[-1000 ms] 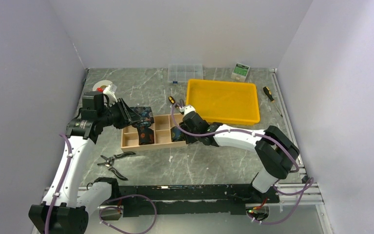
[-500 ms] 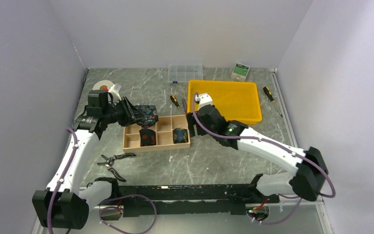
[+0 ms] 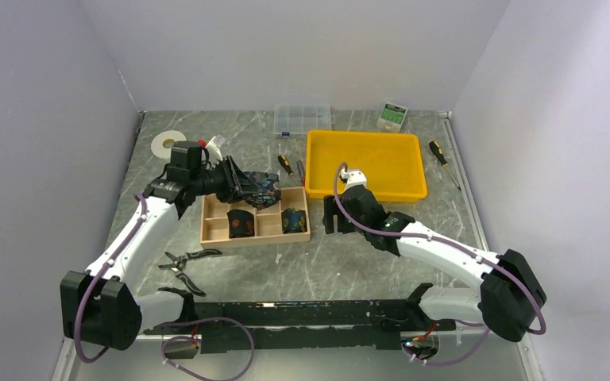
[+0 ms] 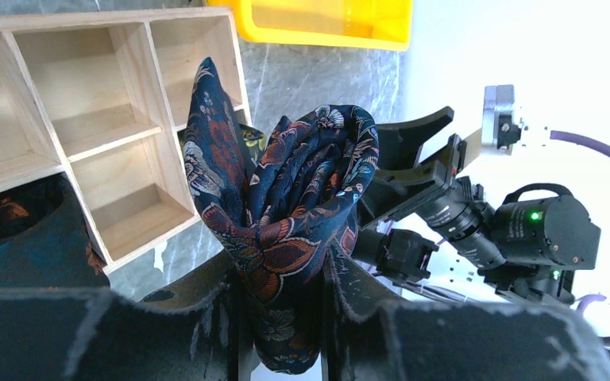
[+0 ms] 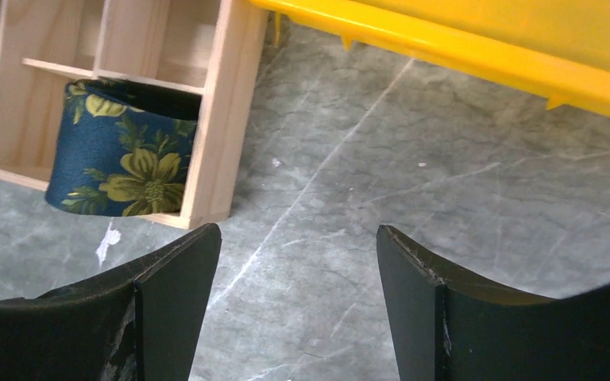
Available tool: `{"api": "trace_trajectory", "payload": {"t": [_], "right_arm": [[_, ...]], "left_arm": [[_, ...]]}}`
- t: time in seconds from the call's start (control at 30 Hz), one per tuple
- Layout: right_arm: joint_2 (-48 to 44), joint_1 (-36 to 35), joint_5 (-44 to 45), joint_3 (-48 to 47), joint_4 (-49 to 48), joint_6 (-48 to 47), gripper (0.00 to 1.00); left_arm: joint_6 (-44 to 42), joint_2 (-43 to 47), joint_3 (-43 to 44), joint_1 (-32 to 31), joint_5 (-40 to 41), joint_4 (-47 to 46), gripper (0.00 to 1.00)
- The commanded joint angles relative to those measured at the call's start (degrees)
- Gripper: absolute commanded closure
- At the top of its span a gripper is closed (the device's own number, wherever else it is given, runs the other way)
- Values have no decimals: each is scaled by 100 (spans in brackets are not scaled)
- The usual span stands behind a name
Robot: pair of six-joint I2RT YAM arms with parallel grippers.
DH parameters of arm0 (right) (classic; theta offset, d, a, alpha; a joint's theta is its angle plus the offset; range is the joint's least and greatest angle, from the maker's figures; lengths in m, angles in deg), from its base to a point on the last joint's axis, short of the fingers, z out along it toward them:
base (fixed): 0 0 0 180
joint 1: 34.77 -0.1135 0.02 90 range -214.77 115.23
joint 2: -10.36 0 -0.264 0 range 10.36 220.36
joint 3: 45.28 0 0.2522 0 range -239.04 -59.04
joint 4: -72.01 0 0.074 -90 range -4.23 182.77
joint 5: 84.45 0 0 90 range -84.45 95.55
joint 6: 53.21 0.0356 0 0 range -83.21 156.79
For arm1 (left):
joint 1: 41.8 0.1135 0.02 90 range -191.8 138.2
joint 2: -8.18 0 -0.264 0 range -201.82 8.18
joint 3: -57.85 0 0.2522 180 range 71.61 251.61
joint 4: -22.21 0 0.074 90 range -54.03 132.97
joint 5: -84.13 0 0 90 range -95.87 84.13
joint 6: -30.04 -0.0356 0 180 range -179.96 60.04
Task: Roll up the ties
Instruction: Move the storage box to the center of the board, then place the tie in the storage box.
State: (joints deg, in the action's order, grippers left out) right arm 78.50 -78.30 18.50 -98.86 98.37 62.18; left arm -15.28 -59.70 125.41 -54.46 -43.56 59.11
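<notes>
My left gripper (image 3: 248, 181) is shut on a rolled tie (image 3: 262, 185), dark navy with red-orange flowers, and holds it above the back row of a wooden compartment box (image 3: 216, 236). In the left wrist view the coil (image 4: 286, 198) stands up between the fingers of that gripper (image 4: 282, 270). Two more rolled ties (image 3: 241, 224) (image 3: 292, 220) sit in the front compartments; the right one (image 5: 123, 163) is blue with yellow-green flowers. My right gripper (image 3: 330, 214) hangs open and empty just right of the box, over bare table, as its wrist view (image 5: 295, 238) shows.
A yellow tray (image 3: 365, 193) lies behind the right arm. Black-handled pliers (image 3: 184, 262) lie in front of the box. Screwdrivers (image 3: 284, 164) (image 3: 438, 152), a clear organiser (image 3: 303, 119), a tape roll (image 3: 167, 143) and a small green-white box (image 3: 394, 116) line the back.
My right gripper has opened, left a coil in the box's front right compartment and drawn back to the right. The left arm has carried its tie rightward over the box.
</notes>
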Motion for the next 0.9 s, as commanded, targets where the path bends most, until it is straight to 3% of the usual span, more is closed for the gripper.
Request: {"api": "trace_trajectory", "payload": {"t": [0.0,0.3,0.47,0.67,0.87], "right_arm": [[-208,-1,-321,167,-742,200,24],[-365,7,-190,251,-695,110,24],[-305,11,-214,213,-727,98,25],[-117,11,-441,246,-999,142,25],[-111,-2,-764,406,-1238,381,26]], "left_arm": [[-238,-51,521,41,-33,46,97],[-863,334,320,1233,-156,1024,97],[-1271,520,345,1671,293,1799,97],[-1215,185,76,1920,-219,1290,97],[-1911,-553,505,2230,-605,1484,97]]}}
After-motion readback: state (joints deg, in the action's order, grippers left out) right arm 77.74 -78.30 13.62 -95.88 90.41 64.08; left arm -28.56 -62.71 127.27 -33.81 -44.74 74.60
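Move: Level with the left hand, which holds the rolled dark tie, the storage box's empty left end lies about 12 cm to the left and 18 cm below. In the box's front row, the red-flowered tie sits some 5 cm left and 4 cm back of the hand, and the blue-flowered tie about 10 cm right and 3 cm back. From the right hand, the left end is about 37 cm left, 1 cm ahead and 8 cm lower. Sweeping left over the storage box by about 11 cm, from above its middle towards its empty left end, the left arm keeps its grip on the rolled tie. It stays nearly level at first, then sinks some 4 cm towards the box, while the wrist swings roughly 10 degrees counter-clockwise and tips down a little. The right hand, open, drifts about 2 cm left towards the box's right side without reaching it. ##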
